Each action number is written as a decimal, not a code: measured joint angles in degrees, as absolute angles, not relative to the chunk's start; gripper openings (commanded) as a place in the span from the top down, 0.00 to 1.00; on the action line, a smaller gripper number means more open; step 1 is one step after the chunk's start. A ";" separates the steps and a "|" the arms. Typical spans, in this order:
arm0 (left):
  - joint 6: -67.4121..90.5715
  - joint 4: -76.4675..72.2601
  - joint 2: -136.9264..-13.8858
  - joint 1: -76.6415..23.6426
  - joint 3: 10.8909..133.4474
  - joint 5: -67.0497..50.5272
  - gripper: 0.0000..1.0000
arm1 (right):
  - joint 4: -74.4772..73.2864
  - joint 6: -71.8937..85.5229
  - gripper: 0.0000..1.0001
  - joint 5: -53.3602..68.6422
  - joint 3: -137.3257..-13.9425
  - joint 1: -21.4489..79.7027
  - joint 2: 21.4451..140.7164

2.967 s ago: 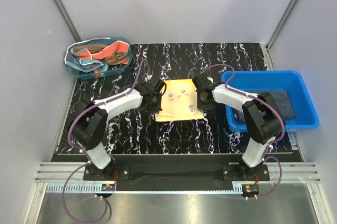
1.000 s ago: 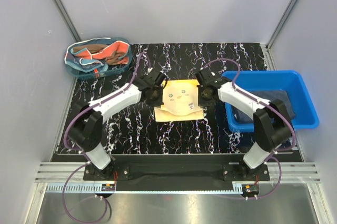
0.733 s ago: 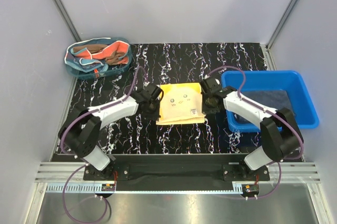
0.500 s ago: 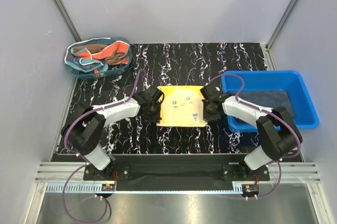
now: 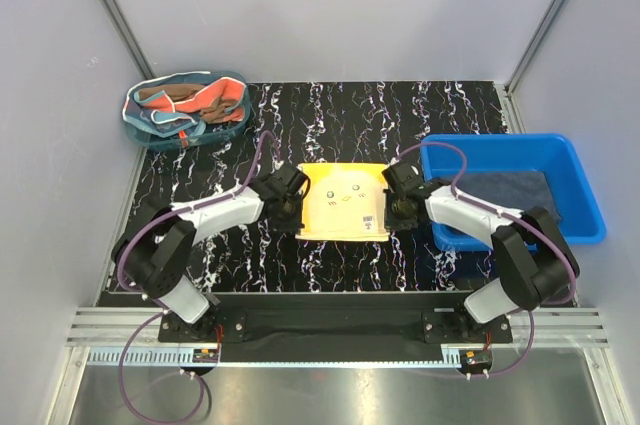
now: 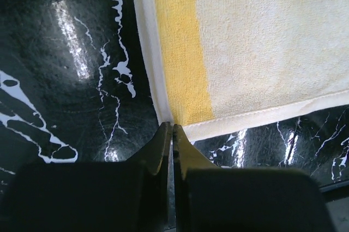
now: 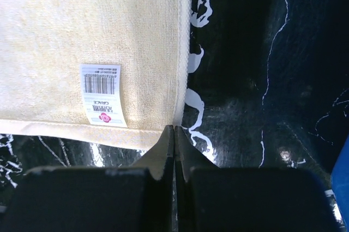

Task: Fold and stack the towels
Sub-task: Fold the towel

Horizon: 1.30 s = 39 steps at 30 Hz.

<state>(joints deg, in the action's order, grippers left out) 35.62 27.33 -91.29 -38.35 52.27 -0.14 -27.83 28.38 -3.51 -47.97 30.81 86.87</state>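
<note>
A yellow towel (image 5: 343, 200) with small face marks lies folded in a flat rectangle at the middle of the black marbled table. My left gripper (image 5: 298, 217) is shut on its near left corner (image 6: 180, 116). My right gripper (image 5: 392, 217) is shut on its near right corner (image 7: 175, 118), beside a white barcode label (image 7: 102, 94). In the wrist views the left gripper (image 6: 172, 128) and right gripper (image 7: 174, 129) show jaws pressed together with the hem between the tips. An orange-red towel (image 5: 213, 99) lies bunched with other cloths in the basket. A dark grey-blue towel (image 5: 517, 191) lies in the bin.
The teal mesh-sided basket (image 5: 140, 130) stands at the far left corner of the table. The rigid blue plastic bin (image 5: 500, 143) stands at the right edge, close to my right arm. Grey walls enclose the table on three sides.
Both grippers have moved toward the near edge with the yellow towel's corners, folding it over. The towel now lies flat and squared, where a second ago it was lifted and creased.
</note>
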 measured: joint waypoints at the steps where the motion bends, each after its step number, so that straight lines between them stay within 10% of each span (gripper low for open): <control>1: 35.62 27.81 -90.94 -38.35 52.36 0.05 1.00 | -28.01 28.40 1.00 -3.38 -47.99 30.81 86.32; 22: 36.56 28.05 -88.03 -38.61 48.66 0.71 1.00 | -20.36 33.39 0.99 4.03 -38.17 30.92 80.82; 30: 37.69 28.25 -88.64 -38.61 48.75 2.04 0.99 | -19.92 34.83 0.60 5.26 -35.97 30.92 76.84; 39: 38.50 31.22 -88.62 -37.32 48.90 4.64 0.51 | -23.38 28.16 0.38 5.45 -44.49 30.92 77.60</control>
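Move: Shut fingers of both hands are at the yellow towel's near corners; its middle lies about 7 cm ahead and 9 cm right of the left hand, and 7 cm ahead and 9 cm left of the right hand, barely below both. From the right hand, the blue tray's middle is roughly 24 cm right and 8 cm ahead, with the dark folded towel in it some 22 cm right and 7 cm ahead. Keeping the near corners, both hands lift about 3 cm, lower farther back and open; the right then rises forward. ##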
